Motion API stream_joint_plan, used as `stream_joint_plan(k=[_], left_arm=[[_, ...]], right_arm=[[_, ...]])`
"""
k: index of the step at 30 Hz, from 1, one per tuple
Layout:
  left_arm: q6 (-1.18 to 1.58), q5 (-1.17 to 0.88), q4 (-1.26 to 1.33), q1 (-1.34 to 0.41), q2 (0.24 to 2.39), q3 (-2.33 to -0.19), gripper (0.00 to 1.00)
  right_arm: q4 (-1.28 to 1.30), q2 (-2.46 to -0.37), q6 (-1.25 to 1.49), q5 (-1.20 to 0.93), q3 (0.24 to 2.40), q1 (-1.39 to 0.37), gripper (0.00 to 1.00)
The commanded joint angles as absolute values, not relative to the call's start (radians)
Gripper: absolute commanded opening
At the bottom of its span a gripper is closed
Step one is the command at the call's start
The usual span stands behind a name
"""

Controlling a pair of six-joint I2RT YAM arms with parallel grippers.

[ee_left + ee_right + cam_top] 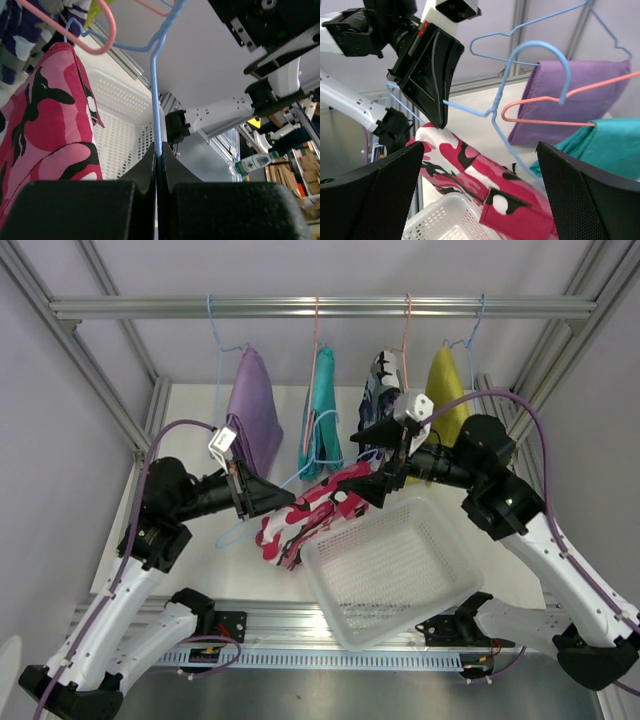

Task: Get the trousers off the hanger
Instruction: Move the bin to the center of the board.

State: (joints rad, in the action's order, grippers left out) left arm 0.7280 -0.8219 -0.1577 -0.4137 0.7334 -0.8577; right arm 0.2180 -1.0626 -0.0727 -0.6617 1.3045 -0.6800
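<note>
The pink-black-white camouflage trousers [305, 518] hang over a light-blue hanger [300, 478], held off the rail above the table beside the basket. My left gripper [283, 498] is shut on the hanger's blue wire [156, 100]; the trousers show at the left of its view [45, 130]. My right gripper [362, 490] is open, its jaws wide apart over the trousers' other end [520, 195] and not touching them. The lilac [255, 410], teal [322, 418], purple-grey camouflage [383, 385] and mustard [446, 390] trousers hang on the rail [320, 307].
A white perforated basket [440, 570] sits tilted at the front right, its near corner over the table edge. A pink hanger [540, 121] and other blue hangers [540, 47] hang close behind the held one. Frame posts stand at both sides.
</note>
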Motion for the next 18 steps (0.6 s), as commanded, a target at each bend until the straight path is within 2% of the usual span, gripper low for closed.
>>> stream_joint_plan(k=[1,4,18], left_arm=[[0.744,-0.762,-0.043,-0.41,0.715,-0.991,0.0],[0.723,-0.709,-0.106,-0.41,0.7,-1.038,0.01],[0.644,-0.479,-0.235,-0.41,0.666,-1.166,0.0]], right_arm=[[0.153,-0.988,-0.011,-0.527,1.26,-0.687,1.0],[0.158,-0.934,0.031,-0.445,1.224,-0.689,0.99],[0.334,-0.807,0.179,-0.334,0.988,-0.764,0.99]])
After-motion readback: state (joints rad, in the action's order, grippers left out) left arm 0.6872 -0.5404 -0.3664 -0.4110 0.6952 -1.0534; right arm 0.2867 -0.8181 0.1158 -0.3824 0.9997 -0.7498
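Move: Below the open right hand and to its right, the bin has its middle roughly 34 cm down, 10 cm right and 8 cm back. The pink trousers hang about 7 cm to this hand's left, 3 cm back and 14 cm below; the freed hanger hook is around 5 cm left and 5 cm ahead, at hand height. For the left hand, which grips the hanger, the bin is about 24 cm right, 6 cm back and 29 cm down. Backing off to the right by some 3 cm with its fingers wide open, clear of the hanger hook, the right hand then drops about 8 cm towards the bin, easing slightly back and rolling as it sinks. The left hand keeps its pinch on the blue hanger, raises it about 5 cm while drawing left, and turns some 15 degrees counter-clockwise. ##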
